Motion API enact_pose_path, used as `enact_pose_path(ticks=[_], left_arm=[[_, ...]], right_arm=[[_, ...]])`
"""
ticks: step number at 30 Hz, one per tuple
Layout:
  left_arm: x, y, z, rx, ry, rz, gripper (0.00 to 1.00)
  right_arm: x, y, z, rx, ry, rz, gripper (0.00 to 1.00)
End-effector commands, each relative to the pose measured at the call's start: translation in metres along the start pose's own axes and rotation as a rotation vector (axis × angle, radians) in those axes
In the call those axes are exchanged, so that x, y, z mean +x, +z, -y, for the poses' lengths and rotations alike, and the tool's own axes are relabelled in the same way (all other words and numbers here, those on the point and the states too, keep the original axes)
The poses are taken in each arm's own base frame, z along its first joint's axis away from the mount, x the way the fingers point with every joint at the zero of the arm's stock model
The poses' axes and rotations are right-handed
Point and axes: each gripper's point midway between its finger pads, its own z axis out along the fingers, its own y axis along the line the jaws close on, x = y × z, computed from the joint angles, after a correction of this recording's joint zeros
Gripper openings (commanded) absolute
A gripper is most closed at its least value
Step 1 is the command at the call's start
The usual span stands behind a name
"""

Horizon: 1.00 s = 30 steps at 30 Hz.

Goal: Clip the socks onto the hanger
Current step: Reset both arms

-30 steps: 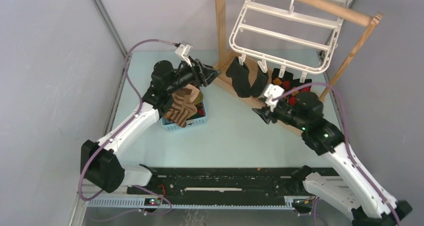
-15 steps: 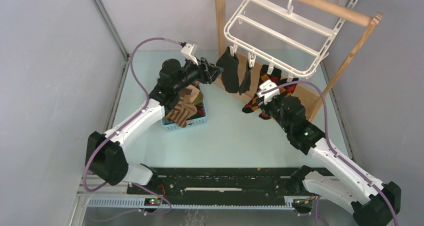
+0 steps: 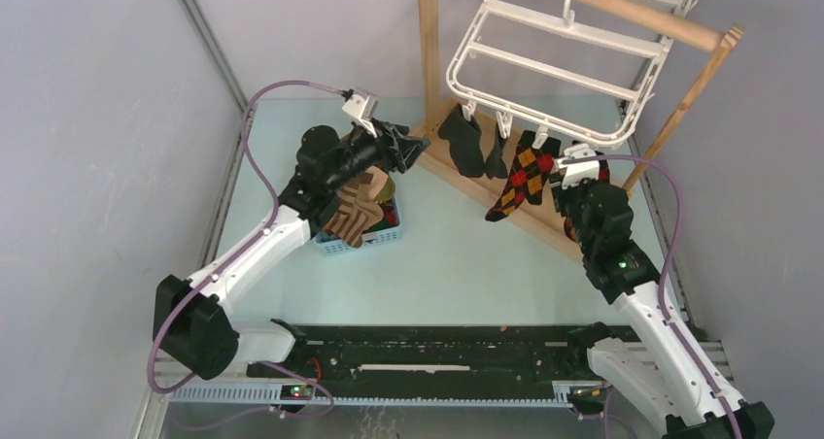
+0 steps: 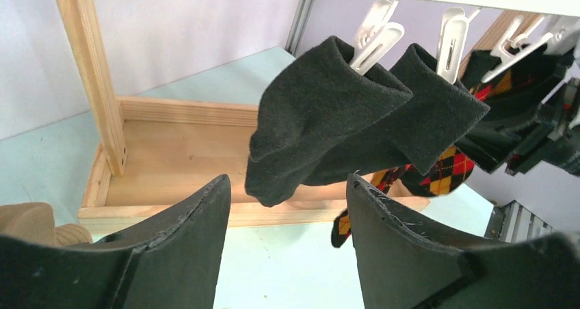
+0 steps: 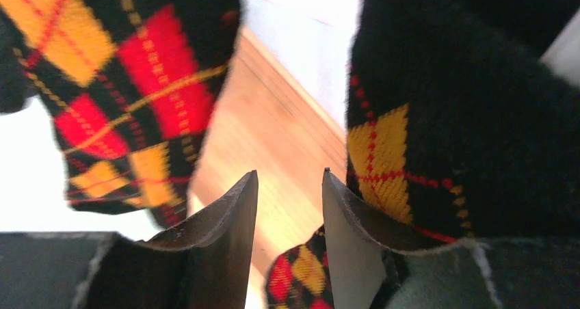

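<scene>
The white hanger [image 3: 554, 60] hangs tilted from the wooden rail. Two plain black socks [image 3: 466, 146] and an argyle sock [image 3: 520, 175] hang from its clips [image 4: 375, 32]. In the left wrist view the black socks [image 4: 321, 111] sit just beyond my left gripper [image 4: 287, 186], which is open and empty. My left gripper [image 3: 413, 148] is left of them. My right gripper [image 5: 288, 176] is part open with a bit of argyle sock between its fingers; it points up between one argyle sock [image 5: 130, 83] and another [image 5: 438, 117], which lies against its right finger. My right gripper [image 3: 573, 170] is below the hanger's right end.
A tan wooden stand has a post [image 3: 429, 41], a round rail [image 3: 632, 12] and a base tray [image 4: 178, 152] under the socks. A small blue basket [image 3: 335, 245] below my left arm holds a brown striped sock [image 3: 355, 206]. Grey walls stand on both sides.
My right gripper has moved right and slightly down, still close to the argyle sock, which now hangs from a clip. The hanger swung left and back. My left gripper drew back slightly and opened wider.
</scene>
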Motion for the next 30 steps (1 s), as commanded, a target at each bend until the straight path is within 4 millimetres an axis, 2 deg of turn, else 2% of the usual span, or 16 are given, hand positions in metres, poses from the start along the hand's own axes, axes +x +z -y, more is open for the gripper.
enact_pose_path(ticks=[1,7,9,13,15,17,21,23,25,30], left_arm=[[-0.008,-0.011,0.016,0.075,0.083,0.038,0.68],[-0.005,-0.023,0.026,0.121,0.145,0.039,0.69],[-0.007,-0.028,0.027,0.118,0.154,0.047,0.69],[-0.010,-0.041,0.026,0.085,0.167,0.053,0.70],[-0.014,-0.050,0.027,0.066,0.175,0.050,0.74],[-0.016,-0.057,0.025,0.039,0.178,0.044,0.79],[-0.025,-0.075,0.027,0.005,0.185,0.054,0.89],[-0.031,-0.083,0.029,-0.009,0.184,0.065,0.93],[-0.036,-0.090,0.029,-0.033,0.171,0.072,0.98],[-0.044,-0.104,0.029,-0.084,0.129,0.050,1.00]], right_arm=[[0.005,-0.002,0.028,0.089,0.016,-0.010,0.47],[0.008,-0.005,0.057,0.150,0.018,-0.014,0.47],[0.008,-0.009,0.059,0.133,0.019,-0.012,0.49],[0.004,-0.029,0.042,-0.026,0.013,-0.013,0.61],[0.001,-0.047,0.029,-0.113,0.025,-0.013,0.69],[0.007,-0.060,0.023,-0.153,0.058,-0.039,0.77],[0.011,-0.087,0.004,-0.244,0.123,-0.053,0.99],[0.011,-0.098,-0.006,-0.292,0.181,-0.073,1.00],[0.011,-0.100,-0.004,-0.252,0.296,-0.103,1.00],[0.023,-0.094,0.030,0.010,0.528,-0.234,1.00]])
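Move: The right hand, half open, is among the hanging socks: the right plaid sock is about 4 cm to its right and 2 cm farther out, the left plaid sock some 9 cm to its left and 3 cm ahead, the dark socks roughly 17 cm left and 8 cm ahead, all near hand height. From the left hand, the dark socks lie about 12 cm right and 6 cm ahead; the basket is some 16 cm left, 12 cm back and 30 cm below. Rightward first, the right hand sweeps about 6 cm past where the right plaid sock hung, then backs some 9 cm out of the socks, drifting left, opening fully, rolling left side up and tipping down. The left hand backs about 8 cm away from the dark socks, later also left and up, tipping up slightly and opening wide. ##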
